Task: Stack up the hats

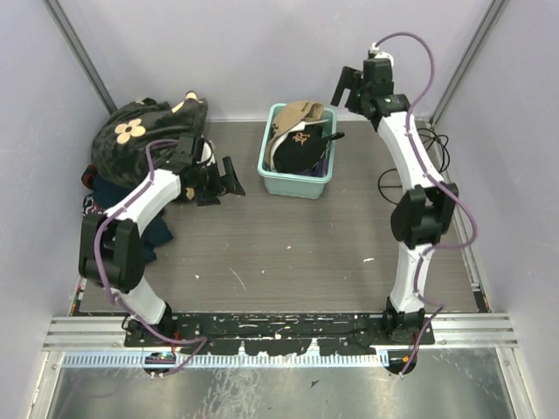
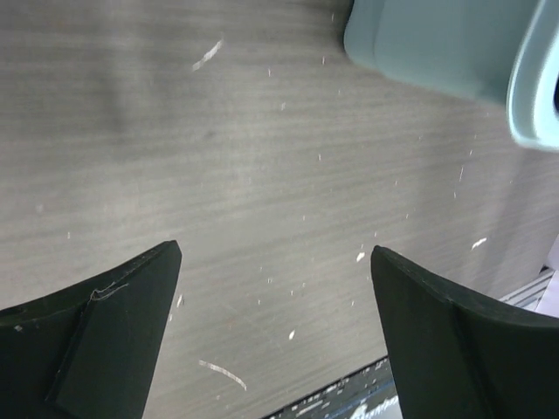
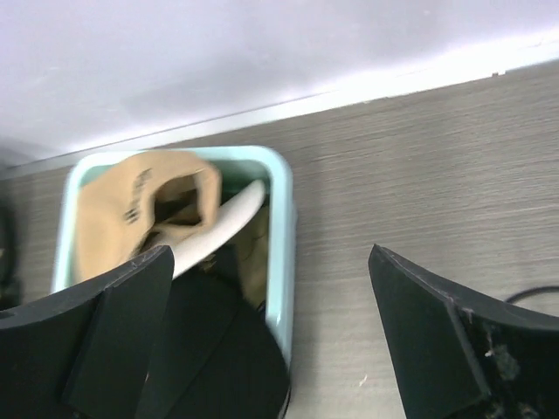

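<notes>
The hats lie piled in a teal bin (image 1: pixel 281 182) at the back middle of the table. A black cap with a pale logo is on top, over a tan cap. In the right wrist view the tan cap (image 3: pixel 122 209), a white brim (image 3: pixel 227 218) and the black cap (image 3: pixel 218 358) fill the bin (image 3: pixel 281 236). Something purple shows under the black cap. My right gripper (image 1: pixel 349 87) hangs open and empty, raised behind the bin's right side. The left gripper (image 1: pixel 223 179) is open and empty, low over the table left of the bin.
A black fabric with tan flower shapes (image 1: pixel 144 131) and dark navy clothing (image 1: pixel 157 234) are heaped at the back left, behind the left arm. The bin's corner (image 2: pixel 437 44) shows in the left wrist view above bare table. Cables (image 1: pixel 437 148) lie at the right edge.
</notes>
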Robot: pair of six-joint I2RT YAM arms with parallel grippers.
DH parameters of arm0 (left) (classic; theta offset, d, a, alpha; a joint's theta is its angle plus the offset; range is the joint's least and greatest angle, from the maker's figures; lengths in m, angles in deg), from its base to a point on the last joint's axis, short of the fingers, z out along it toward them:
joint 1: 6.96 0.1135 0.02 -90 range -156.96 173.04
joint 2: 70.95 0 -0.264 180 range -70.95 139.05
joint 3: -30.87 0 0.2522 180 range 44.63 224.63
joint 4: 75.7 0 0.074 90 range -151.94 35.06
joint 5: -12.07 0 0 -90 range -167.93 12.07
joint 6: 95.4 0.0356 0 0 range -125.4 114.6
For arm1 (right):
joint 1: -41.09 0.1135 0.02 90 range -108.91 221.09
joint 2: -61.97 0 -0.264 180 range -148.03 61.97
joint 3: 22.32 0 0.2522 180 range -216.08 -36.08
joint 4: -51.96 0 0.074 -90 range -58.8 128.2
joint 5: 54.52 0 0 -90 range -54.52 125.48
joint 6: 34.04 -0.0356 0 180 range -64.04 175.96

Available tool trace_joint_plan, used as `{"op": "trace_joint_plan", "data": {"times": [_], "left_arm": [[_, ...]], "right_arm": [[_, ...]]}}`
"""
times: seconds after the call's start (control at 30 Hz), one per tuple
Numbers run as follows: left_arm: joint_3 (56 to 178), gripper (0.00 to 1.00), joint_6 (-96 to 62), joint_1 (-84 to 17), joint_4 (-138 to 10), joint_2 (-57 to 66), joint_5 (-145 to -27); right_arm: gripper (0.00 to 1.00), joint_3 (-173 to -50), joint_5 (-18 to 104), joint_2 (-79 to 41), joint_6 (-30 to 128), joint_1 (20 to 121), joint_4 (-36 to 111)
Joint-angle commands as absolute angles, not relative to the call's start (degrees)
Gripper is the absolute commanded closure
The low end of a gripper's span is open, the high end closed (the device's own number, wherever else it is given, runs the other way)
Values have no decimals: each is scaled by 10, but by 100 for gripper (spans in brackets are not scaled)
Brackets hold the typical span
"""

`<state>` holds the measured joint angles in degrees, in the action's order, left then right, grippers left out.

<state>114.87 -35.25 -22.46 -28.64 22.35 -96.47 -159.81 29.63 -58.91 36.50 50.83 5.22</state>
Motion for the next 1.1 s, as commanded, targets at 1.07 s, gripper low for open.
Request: {"op": "trace_joint_plan", "data": {"times": [1.07], "left_arm": [[1498, 2, -546, -314, -491, 603, -960]], "right_arm": [[2, -1305, 105, -88, 369, 424, -240]]}}
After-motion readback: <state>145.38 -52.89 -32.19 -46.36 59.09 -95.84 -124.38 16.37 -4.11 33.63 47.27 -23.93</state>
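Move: The hat-filled teal box stands some 15 cm ahead of the left hand and 21 cm to its right, its middle about 6 cm lower. Inside it the tan hat lies about 20 cm ahead and 20 cm right of that hand; the flowered pillow is roughly 15 cm ahead and 19 cm left. From the high right hand the box is about 16 cm left, 8 cm back and 20 cm below. Forward about 13 cm and sinking slightly, the open left hand comes up beside the box, then swings right some 10 cm, still lowering, and pushes the near part of its left wall sideways with the fingers. Meanwhile the open right hand rises and pulls back from the box, ending about 30 cm nearer its base and 11 cm farther right, turned some 15 degrees clockwise. ##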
